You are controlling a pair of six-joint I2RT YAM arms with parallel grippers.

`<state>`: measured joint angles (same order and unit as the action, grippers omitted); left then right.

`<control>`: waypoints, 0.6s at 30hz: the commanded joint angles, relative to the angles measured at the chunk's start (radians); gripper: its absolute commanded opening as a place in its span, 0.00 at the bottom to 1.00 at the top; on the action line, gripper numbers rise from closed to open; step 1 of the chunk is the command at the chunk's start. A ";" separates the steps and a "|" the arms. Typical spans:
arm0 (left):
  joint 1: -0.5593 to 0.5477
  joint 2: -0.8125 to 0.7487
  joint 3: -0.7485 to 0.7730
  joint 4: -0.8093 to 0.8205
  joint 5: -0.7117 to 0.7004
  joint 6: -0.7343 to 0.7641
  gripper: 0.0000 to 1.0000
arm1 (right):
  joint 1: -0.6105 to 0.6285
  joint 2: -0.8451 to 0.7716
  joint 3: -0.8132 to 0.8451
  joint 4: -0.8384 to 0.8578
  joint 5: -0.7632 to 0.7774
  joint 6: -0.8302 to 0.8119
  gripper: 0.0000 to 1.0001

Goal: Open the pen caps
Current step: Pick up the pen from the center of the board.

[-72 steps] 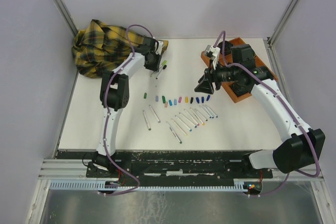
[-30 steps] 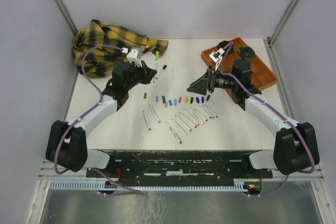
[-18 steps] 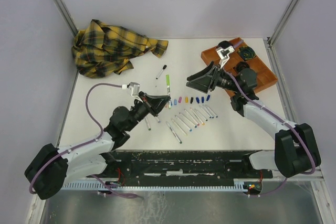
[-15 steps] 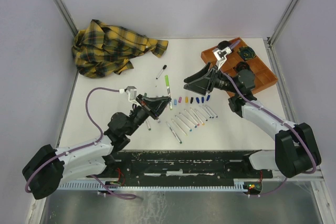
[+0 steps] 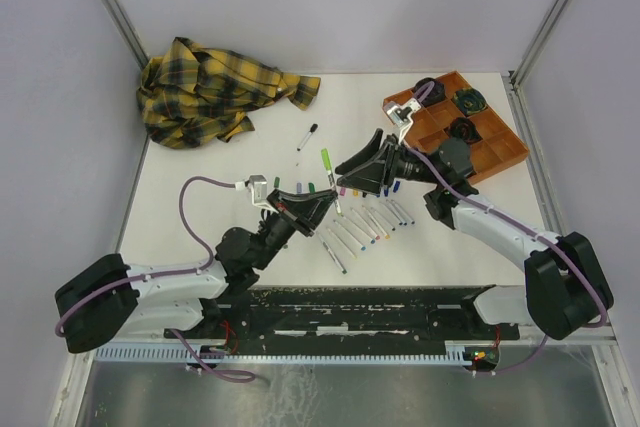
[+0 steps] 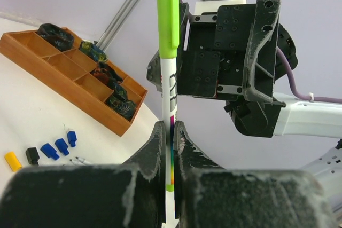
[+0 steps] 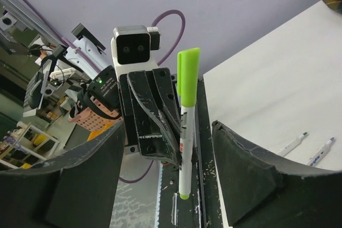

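My left gripper [image 5: 322, 201] [image 6: 169, 132] is shut on the white barrel of a pen [image 6: 168, 86], holding it upright above the table's middle. The pen's lime green cap [image 5: 326, 160] [image 6: 167, 14] [image 7: 188, 73] is still on its top end. My right gripper [image 5: 352, 159] [image 7: 171, 180] is open and faces the left one, its fingertips just short of the pen. Loose pen caps [image 5: 350, 190] [image 6: 56, 148] lie in a row on the table. Uncapped white pens [image 5: 360, 227] lie in front of them.
A black-capped pen [image 5: 308, 135] lies alone behind the row. A yellow plaid cloth [image 5: 215, 92] is bunched at the back left. An orange compartment tray [image 5: 490, 152] [image 6: 69, 70] with dark round objects stands at the back right.
My left arm has swung back from near the cloth to the table's middle, carrying the green-capped pen. My right gripper has moved left to meet it and now points at the pen from just short of it.
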<state>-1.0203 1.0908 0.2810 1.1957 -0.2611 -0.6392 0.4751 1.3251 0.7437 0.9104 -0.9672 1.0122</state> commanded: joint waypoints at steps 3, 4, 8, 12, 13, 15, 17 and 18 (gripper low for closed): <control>-0.019 0.031 0.028 0.119 -0.053 0.026 0.03 | 0.036 0.003 0.043 -0.050 -0.001 -0.070 0.66; -0.020 0.034 0.029 0.120 -0.053 0.025 0.03 | 0.040 0.004 0.046 -0.061 -0.003 -0.078 0.62; -0.023 0.045 0.030 0.127 -0.055 0.020 0.03 | 0.055 0.010 0.061 -0.102 -0.011 -0.105 0.49; -0.027 0.050 0.032 0.130 -0.053 0.020 0.03 | 0.063 0.014 0.066 -0.119 -0.013 -0.119 0.41; -0.030 0.051 0.032 0.130 -0.053 0.020 0.03 | 0.063 0.015 0.067 -0.124 -0.013 -0.122 0.39; -0.031 0.053 0.031 0.131 -0.051 0.019 0.03 | 0.067 0.017 0.070 -0.135 -0.014 -0.131 0.36; -0.032 0.057 0.033 0.132 -0.047 0.017 0.03 | 0.069 0.018 0.073 -0.148 -0.015 -0.142 0.34; -0.033 0.059 0.035 0.134 -0.043 0.016 0.03 | 0.070 0.019 0.075 -0.153 -0.016 -0.146 0.33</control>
<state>-1.0462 1.1412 0.2813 1.2671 -0.2871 -0.6392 0.5354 1.3418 0.7666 0.7643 -0.9684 0.9001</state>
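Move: The green-capped pen already stands upright in the left gripper, pinched low; its middle is some 4 cm above that hand point, about 1 cm back and 1 cm left. From the open right hand its middle lies about 3 cm left, level front to back and some 2 cm lower. On the board about 22 cm below the right hand lie the yellow cap, some 7 cm ahead and 3 cm right, and the uncapped pens, about 1 cm back and 5 cm right. Hold the pen still in the left gripper. Ease the right hand in around the barrel just below the green cap, sinking about 2 cm while sliding nearly 2 cm left and about 1 cm back, with the fingertips dipping a few degrees. Close the right fingers as they come in, from wide open to roughly a third, one on either side of the pen. ##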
